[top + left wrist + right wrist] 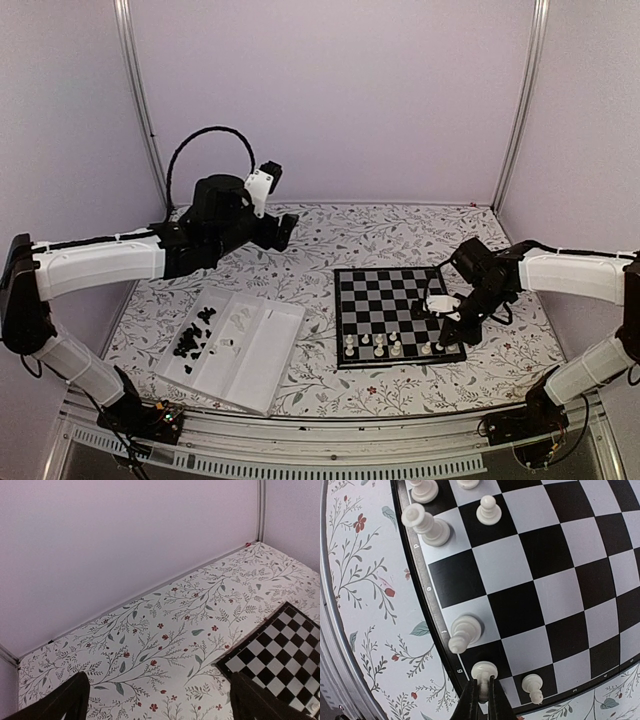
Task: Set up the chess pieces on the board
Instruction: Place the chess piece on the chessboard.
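The board (385, 290) lies right of centre, with several white chess pieces (380, 345) along its near rows. My right gripper (443, 335) points down at the board's near right corner. In the right wrist view it (482, 692) is shut on the stem of a white piece (484, 671), whose base is over a black edge square. Beside it stand a taller white piece (465, 632) and a pawn (533, 686). My left gripper (285, 230) hangs open and holds nothing above the cloth at the back left, its fingers (65, 700) wide apart. The board's corner (280, 650) shows at the right of the left wrist view.
A white compartment tray (265, 350) lies at the front left, holding a heap of black pieces (192, 338) and a few white ones (235, 320). A floral cloth (330, 240) covers the table. Pale walls with metal posts (140, 100) close in the back and sides.
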Motion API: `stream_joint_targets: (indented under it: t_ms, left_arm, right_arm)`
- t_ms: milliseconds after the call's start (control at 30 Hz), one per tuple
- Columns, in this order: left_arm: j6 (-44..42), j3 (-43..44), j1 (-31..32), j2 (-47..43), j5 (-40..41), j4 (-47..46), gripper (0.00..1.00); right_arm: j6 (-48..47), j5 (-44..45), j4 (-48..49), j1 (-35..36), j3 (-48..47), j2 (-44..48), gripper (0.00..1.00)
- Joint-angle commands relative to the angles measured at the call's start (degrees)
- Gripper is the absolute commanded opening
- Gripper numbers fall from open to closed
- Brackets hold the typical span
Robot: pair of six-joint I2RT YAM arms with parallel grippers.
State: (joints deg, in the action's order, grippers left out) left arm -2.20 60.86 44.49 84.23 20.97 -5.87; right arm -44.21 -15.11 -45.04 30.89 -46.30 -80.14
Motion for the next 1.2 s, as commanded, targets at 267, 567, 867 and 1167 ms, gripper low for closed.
stream_joint_targets:
  t_ms: [267,567,867,1167]
  left_arm:
    - [-0.72,2.07,-0.63,1.38,-0.93,2.08,0.99]
    - [-0.53,3.30,-0.41,2.23,-0.25,5.22,0.99]
    - [14.74,8.73,-0.42,3.74,6.13,31.48,0.76]
    - [23.41,-1.31,-2.48,2.86,-2.80,41.19,0.27]
  right_arm:
    - [-0.27,-0.08,1.80,1.01,0.07,-2.73,0.09]
    - [-0.19,-0.74,-0.69,1.22,-1.78,-1.12,0.26]
    - [2.46,-4.25,-4.54,1.10,-9.40,2.30,0.34]
    - [3.95,-8.50,-2.20,1.03,-13.52,0.80,0.35]
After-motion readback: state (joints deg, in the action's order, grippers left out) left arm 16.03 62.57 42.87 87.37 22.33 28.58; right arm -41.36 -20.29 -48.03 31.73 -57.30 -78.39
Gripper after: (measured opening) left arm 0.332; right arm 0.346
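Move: My right hand still holds a white piece over its square in the board's near row, about 4 cm straight below. A tall white piece stands level, some 3 cm left, the corner piece 3 cm right, and a pawn 3 cm ahead and 3 cm right. From my empty left hand, two white pieces in the tray's middle strip lie roughly 9 cm back, 10 cm left and 25 cm below; the nearest black pieces lie about 7 cm farther left, level with those. I ease the held piece down under 1 cm onto its square with my right hand, open the fingers and let go, then lift clear about 7 cm, drifting forward and left. As that hand leaves, my left hand, nearly still until then, drops about 12 cm while going left and back towards the white pieces in the tray, tipping its fingers down some 30 degrees and narrowing them from wide open. ##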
